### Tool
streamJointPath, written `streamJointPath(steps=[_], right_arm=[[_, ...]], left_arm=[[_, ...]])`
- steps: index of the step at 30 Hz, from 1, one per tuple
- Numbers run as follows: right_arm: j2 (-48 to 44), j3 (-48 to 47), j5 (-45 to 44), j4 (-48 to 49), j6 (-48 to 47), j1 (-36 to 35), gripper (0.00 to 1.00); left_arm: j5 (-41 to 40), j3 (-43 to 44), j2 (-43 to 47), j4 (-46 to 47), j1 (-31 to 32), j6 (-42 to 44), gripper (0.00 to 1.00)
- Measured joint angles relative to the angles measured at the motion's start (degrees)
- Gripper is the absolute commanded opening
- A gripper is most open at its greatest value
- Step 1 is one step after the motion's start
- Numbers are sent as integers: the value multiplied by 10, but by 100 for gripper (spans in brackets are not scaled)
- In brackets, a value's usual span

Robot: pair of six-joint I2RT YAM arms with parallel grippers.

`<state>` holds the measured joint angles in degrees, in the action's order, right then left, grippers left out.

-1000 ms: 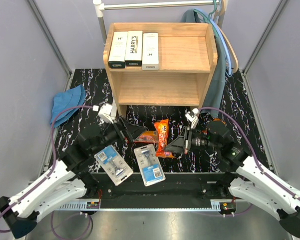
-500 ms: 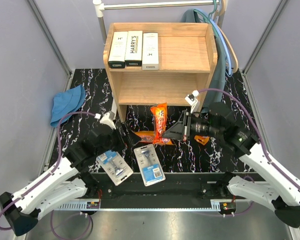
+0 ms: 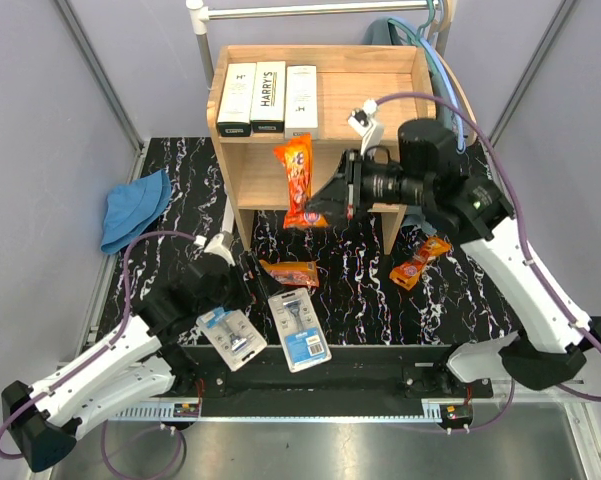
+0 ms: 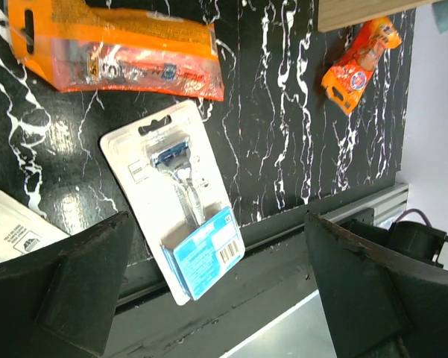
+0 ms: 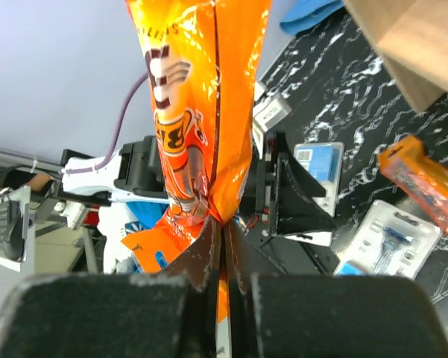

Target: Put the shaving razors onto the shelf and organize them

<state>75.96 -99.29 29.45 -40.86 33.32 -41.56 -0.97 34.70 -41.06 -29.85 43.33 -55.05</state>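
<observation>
The wooden shelf (image 3: 380,105) stands at the back with three white Harry's boxes (image 3: 268,98) on the left of its top tier. My right gripper (image 3: 315,212) (image 5: 224,227) is shut on the lower end of an orange pouch (image 3: 298,178) (image 5: 201,112), held upright in the air before the lower tier. Two more orange pouches lie on the table, one in the middle (image 3: 290,272) (image 4: 119,52) and one to the right (image 3: 420,260) (image 4: 358,63). Two blister cards (image 3: 300,328) (image 3: 232,337) lie near the front edge. My left gripper (image 3: 228,300) (image 4: 216,298) is open and empty above one card (image 4: 179,224).
A blue cloth hat (image 3: 135,205) lies at the left of the table. A metal clothes rail (image 3: 280,10) with a hanger and a grey-blue garment (image 3: 445,120) stands behind and to the right of the shelf. Grey walls close in both sides.
My right gripper has lifted the orange pouch further up and back to the front of the shelf. My left arm has drawn back toward the front left.
</observation>
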Motion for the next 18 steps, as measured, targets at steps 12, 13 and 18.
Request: streamJointPath(steps=[12, 13, 18], right_arm=[[192, -402, 2, -163, -76, 85, 4], [211, -435, 2, -182, -80, 94, 4], [289, -544, 8, -231, -92, 141, 4]], left_arm=[[24, -20, -4, 10, 0, -3, 99], [26, -21, -4, 13, 0, -3, 99], [35, -23, -10, 24, 0, -2, 99]])
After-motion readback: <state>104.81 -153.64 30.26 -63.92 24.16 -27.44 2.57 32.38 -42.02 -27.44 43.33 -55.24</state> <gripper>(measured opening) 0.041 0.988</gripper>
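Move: My right hand already pinches the orange razor packet in front of the shelf. The free spot on the top board is roughly 18 cm ahead of this hand, 4 cm right and about level with it. The third white box stands about 18 cm ahead and 1 cm left of the hand, with the Harry's box about 5 cm farther left of it. From my left hand the spot is about 20 cm ahead, 12 cm right and 27 cm up. I keep the packet pinched shut by its near end and carry it forward about 12 cm with my right hand, climbing some 8 cm on the way before levelling off over the shelf's front edge. I drift a few cm right, towards the empty board beside the third white box, while my wrist swings about 10 degrees clockwise and tips a little. ##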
